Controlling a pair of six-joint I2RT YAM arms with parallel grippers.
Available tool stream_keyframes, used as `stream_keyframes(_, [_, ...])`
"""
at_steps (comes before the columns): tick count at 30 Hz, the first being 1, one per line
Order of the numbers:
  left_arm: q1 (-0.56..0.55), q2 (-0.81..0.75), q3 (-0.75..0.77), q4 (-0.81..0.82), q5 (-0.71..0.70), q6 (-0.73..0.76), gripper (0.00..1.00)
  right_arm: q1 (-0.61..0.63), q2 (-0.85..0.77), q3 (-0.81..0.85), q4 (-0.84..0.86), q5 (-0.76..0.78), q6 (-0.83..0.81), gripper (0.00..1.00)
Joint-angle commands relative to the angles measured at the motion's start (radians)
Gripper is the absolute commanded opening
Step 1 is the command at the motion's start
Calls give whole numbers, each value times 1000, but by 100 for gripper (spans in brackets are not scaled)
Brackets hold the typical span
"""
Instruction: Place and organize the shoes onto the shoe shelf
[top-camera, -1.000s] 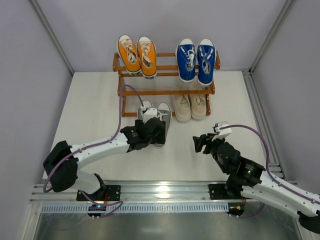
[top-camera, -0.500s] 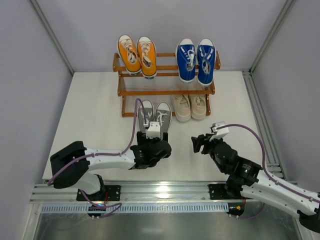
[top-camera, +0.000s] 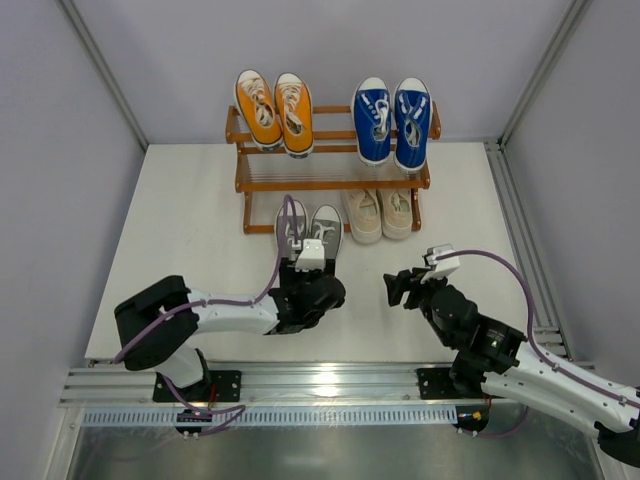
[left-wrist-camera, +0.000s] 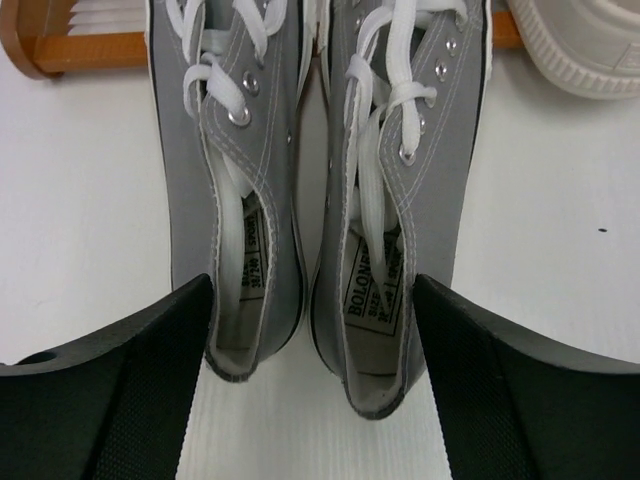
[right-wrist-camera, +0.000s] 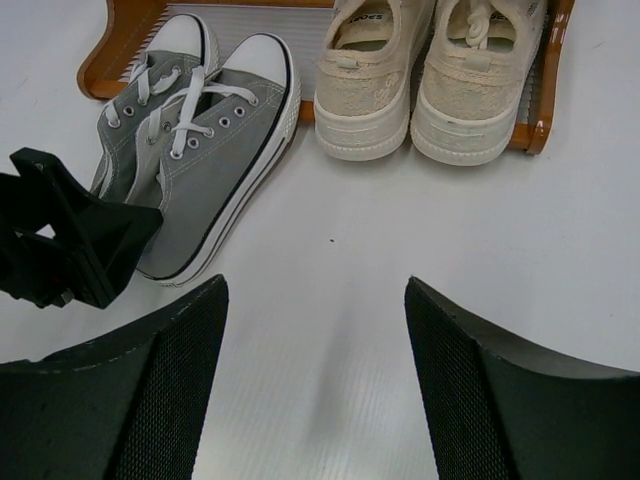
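The grey pair (top-camera: 308, 228) lies side by side, toes at the left half of the shelf's (top-camera: 330, 183) lower tier, heels out over the table. My left gripper (top-camera: 310, 292) is open just behind the heels, touching neither. In the left wrist view its fingers (left-wrist-camera: 130, 390) flank both grey heels (left-wrist-camera: 400, 250). The orange pair (top-camera: 273, 110) and the blue pair (top-camera: 392, 120) sit on the top tier. The cream pair (top-camera: 380, 212) sits on the lower tier at right. My right gripper (top-camera: 400, 288) is open and empty over bare table; its view shows the grey pair (right-wrist-camera: 195, 150) and the cream pair (right-wrist-camera: 425, 80).
Grey walls and metal frame posts (top-camera: 100, 70) close in the table on three sides. A metal rail (top-camera: 320, 380) runs along the near edge by the arm bases. The left gripper (right-wrist-camera: 70, 245) shows in the right wrist view, beside the grey heels.
My left gripper has come down a little at the heels of the grey pair and begun to close. The grey shoes now lie straighter, toes toward the shelf. The right arm has barely moved.
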Motion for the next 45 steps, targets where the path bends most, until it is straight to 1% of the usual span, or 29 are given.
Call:
stream_keyframes(1, [10,5,-20,181,-10,97,78,5,-15,2,10,7,0,73])
stream_keyframes(2, [13,-4,-28,211,-1,119,73,4,-23,4,5,7,0,73])
stream_keyframes(3, [16,-11,-34,236,16,131,71,5,-24,2,-1,7,2,73])
stream_keyframes(6, [50,-20,-34,236,50,159,67,5,-38,1,-10,7,5,73])
stream_keyframes(12, [127,-20,-19,172,159,168,66,4,-40,-1,-18,6,10,73])
stream_keyframes(18, [153,38,7,98,229,142,68,4,-27,-4,-13,0,17,73])
stream_keyframes(20, [154,55,7,98,253,139,67,5,-27,-4,-15,1,17,73])
stream_keyframes(22, [154,63,6,106,282,139,63,4,-27,-5,-19,3,20,73])
stream_keyframes(23, [154,71,3,110,289,140,56,4,-27,-5,-21,3,20,73])
stream_keyframes(25, [154,77,1,121,303,147,45,5,-30,-7,-21,4,20,73])
stream_keyframes(26, [154,86,3,120,300,147,33,5,-32,-7,-21,4,19,73])
stream_keyframes(28, [154,87,1,112,282,147,19,5,-32,-7,-22,7,19,73])
stream_keyframes(29, [154,81,0,107,271,141,2,5,-32,-5,-24,6,19,73])
stream_keyframes(30, [154,71,-3,101,260,134,0,5,-32,-5,-27,6,17,73])
stream_keyframes(32, [154,46,-22,95,224,136,0,4,-32,-7,-27,7,17,73])
stream_keyframes(34, [154,-23,-40,95,181,144,0,5,-36,-9,-30,7,19,73])
stream_keyframes(36, [154,-83,-57,93,150,176,0,4,-41,-10,-30,7,20,73])
stream_keyframes(37, [154,-141,-59,93,136,192,0,4,-41,-12,-27,7,20,73])
stream_keyframes(40, [154,-224,-51,90,87,265,0,5,-43,-13,-25,9,22,73])
stream_keyframes(43, [156,-262,-34,89,50,324,0,5,-41,-13,-19,9,20,73])
stream_keyframes(45, [157,-273,-37,116,27,354,0,5,-41,-13,-19,6,22,73])
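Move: The left hand is open over the heel end of the grey shoe pair. The pair's middle lies about 8 cm straight ahead and 4 cm below. The lower shelf rail's middle is roughly 9 cm ahead and 6 cm to the right, and the cream pair some 16 cm ahead and 19 cm right, both slightly below. From the idle right hand the grey pair lies about 10 cm ahead, 22 cm left and 12 cm below. Left hand edges 3 cm forward and down, shuts on the adjoining shoe walls, then pulls left 5 cm, rising. ##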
